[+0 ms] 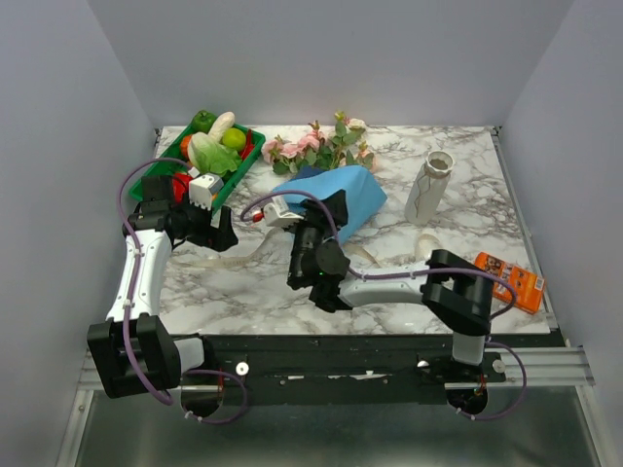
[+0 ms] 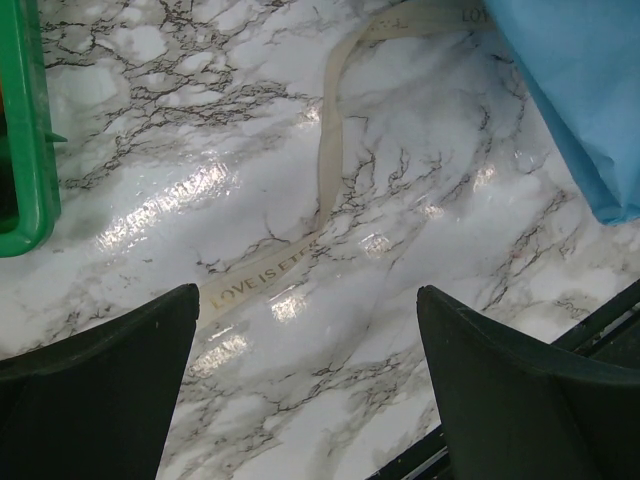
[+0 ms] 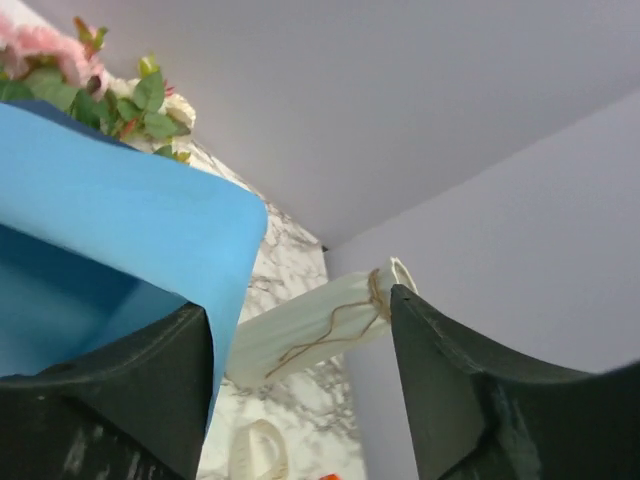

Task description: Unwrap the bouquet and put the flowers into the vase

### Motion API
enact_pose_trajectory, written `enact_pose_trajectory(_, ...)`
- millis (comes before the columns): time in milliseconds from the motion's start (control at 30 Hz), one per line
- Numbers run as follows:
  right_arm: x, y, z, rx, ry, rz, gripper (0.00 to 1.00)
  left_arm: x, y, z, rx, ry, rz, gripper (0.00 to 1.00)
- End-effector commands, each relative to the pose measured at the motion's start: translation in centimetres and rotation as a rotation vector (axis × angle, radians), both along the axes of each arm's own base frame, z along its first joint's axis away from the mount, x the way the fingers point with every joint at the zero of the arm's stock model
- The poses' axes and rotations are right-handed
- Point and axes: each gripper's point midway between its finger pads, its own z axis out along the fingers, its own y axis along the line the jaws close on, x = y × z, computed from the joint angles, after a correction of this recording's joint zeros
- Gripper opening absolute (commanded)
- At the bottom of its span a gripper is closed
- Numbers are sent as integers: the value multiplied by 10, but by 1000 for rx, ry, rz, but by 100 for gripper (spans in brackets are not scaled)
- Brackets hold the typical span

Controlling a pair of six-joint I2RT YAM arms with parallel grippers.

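Observation:
The bouquet lies at the back middle of the table, its blue paper (image 1: 343, 197) loose around the stems and its flowers (image 1: 316, 146) pointing toward the back wall. Its beige ribbon (image 2: 326, 160) is off and trails across the marble. The pale vase (image 1: 428, 187) stands upright to the right of the bouquet. My right gripper (image 1: 326, 207) is at the paper's near end. In the right wrist view it (image 3: 300, 300) stands open, the blue paper (image 3: 120, 240) edge against its left finger (image 3: 150, 380), the vase (image 3: 310, 330) showing beyond the gap. My left gripper (image 2: 308, 300) hangs open over the ribbon.
A green tray (image 1: 237, 173) of vegetables and fruit sits at the back left, its rim (image 2: 30, 150) close to my left gripper (image 1: 222, 232). An orange packet (image 1: 511, 280) lies near the right front edge. A coil of ribbon (image 1: 428, 243) rests in front of the vase.

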Motion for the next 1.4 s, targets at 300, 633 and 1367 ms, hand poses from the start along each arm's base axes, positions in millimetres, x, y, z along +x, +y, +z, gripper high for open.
enact_pose_trajectory(300,-53,-67,35,826,-22,-100,96,4,-3,21,-28,-55,-4,99)
enact_pose_trajectory(633,-109,-78,41,1067,75,14,100,24,-29,31,-8,-78,-94,99)
enact_pose_trajectory(1367,-81,-88,107,1042,33,-68,100,38,-101,-29,147,23,-262,99)
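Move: Close ahead of the right hand, the raised blue wrapping paper has its middle some 5 cm farther out, 2 cm to the right and 18 cm lower. The flowers lie about 25 cm ahead and 25 cm down, straight out, and the vase 11 cm ahead, 22 cm right and 15 cm lower. From the left hand, the paper is roughly 6 cm ahead, 25 cm right and 10 cm below; the ribbon passes 15 cm beneath, 1 cm ahead and 4 cm right. Drawing back from the paper flap against its left finger, the right hand opens fully and swings right and up about 6 cm, rolling its left side up some 35 degrees; it then edges left, sinks, and lifts again. The left hand, still open, rises slightly and comes forward, then swings right about 10 cm and sinks over the paper's left side, turning clockwise. ##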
